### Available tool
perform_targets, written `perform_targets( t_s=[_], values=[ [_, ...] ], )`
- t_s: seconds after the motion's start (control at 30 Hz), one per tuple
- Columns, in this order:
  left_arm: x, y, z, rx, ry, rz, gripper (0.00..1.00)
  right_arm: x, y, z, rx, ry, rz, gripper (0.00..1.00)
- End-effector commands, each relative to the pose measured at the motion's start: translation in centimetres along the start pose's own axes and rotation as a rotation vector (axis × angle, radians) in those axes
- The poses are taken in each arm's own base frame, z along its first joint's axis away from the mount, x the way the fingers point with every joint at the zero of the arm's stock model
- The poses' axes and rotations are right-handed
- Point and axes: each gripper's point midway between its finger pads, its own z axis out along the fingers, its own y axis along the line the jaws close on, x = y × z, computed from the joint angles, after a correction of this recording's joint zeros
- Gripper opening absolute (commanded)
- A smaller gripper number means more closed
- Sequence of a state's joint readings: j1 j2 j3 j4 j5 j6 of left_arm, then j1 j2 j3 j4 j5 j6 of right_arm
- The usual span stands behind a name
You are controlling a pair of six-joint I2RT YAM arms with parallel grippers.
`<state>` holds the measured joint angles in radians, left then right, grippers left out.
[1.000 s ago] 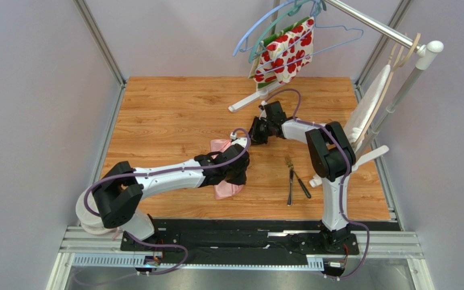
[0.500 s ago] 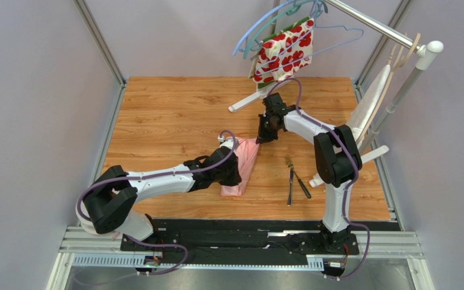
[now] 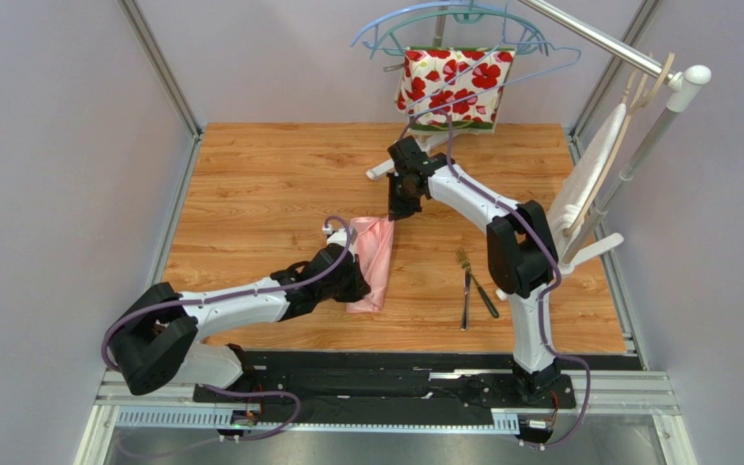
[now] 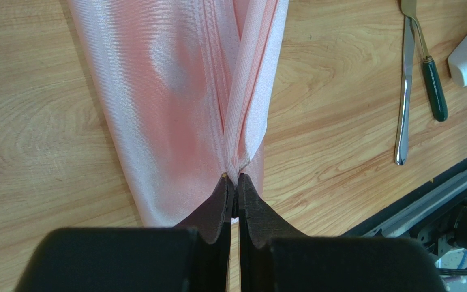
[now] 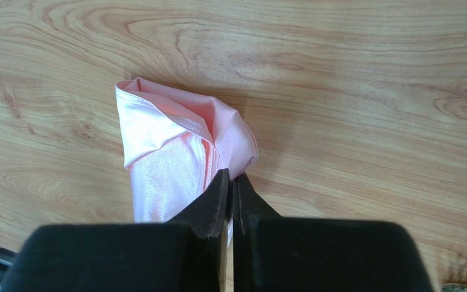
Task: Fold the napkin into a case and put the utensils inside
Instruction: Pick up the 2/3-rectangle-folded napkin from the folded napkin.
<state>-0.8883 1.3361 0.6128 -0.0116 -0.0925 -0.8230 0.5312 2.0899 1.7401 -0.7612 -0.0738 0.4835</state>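
Note:
The light-pink napkin [image 3: 376,254] lies as a long, narrow folded strip on the wooden table, stretched between both grippers. My left gripper [image 3: 362,289] is shut on its near end, pinching the folded edge [image 4: 242,152] between the fingertips. At the far end my right gripper [image 3: 392,215] is shut on a corner of the napkin [image 5: 169,146]. The utensils lie side by side to the right of the cloth: a silver knife [image 3: 464,286] and a fork with a dark green handle. The left wrist view also shows the knife [image 4: 405,97] and the dark-handled fork [image 4: 434,88].
A clothes rack stands at the back right, with a red-and-white floral cloth [image 3: 449,87] on hangers and a white cloth [image 3: 587,179]. One white rack foot [image 3: 386,170] lies close behind the right gripper. A black rail [image 3: 395,363] runs along the near table edge.
The napkin is still a long strip. My right gripper rose, my left gripper moved left and nearer. The floral cloth swung on its hanger.

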Motion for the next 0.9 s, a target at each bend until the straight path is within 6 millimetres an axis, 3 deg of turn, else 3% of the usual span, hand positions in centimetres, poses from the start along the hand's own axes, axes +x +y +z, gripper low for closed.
perform_targets(
  t_s=[0.0,0.27,0.47,0.77,0.87],
  values=[
    [1.1,0.6,-0.8,0.015,0.011,-0.003,0.0,-2.7,1.4,-0.3,0.013,-0.072,0.029,0.0],
    [2.1,-0.5,-1.4,0.137,0.012,0.008,0.0,-3.3,4.0,1.2,-0.079,-0.063,0.063,0.0],
    [3.4,0.9,-1.5,0.108,0.036,-0.002,0.0,-3.1,5.4,1.8,-0.093,-0.053,0.034,0.0],
    [2.1,-1.6,-1.9,0.176,0.049,0.021,0.0,-3.0,7.1,1.1,-0.154,-0.062,0.0,0.0],
    [2.5,-1.2,-1.8,0.168,0.055,0.008,0.0,-2.8,7.5,1.1,-0.162,-0.064,-0.006,0.0]
  ],
)
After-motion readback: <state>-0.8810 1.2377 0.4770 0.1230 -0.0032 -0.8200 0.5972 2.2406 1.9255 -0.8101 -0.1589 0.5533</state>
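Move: The folded napkin is already pinched by both hands. Its middle lies about 7 cm ahead of the left hand and about 3 cm below it; from the right hand, on the far right corner, it is roughly 10 cm back, 4 cm left and 4 cm down. From the left hand the knife lies some 20 cm right and 1 cm back, the fork about 22 cm right and 2 cm ahead, both some 5 cm lower. Both hands keep their pinch on the napkin's right-hand long edge. The right hand carries the far corner about 5.5 cm to the left, sinking about 1 cm midway, while the left hand eases the near part some 2 cm back towards the bases, with only slight wrist turns and the fingers shut. ##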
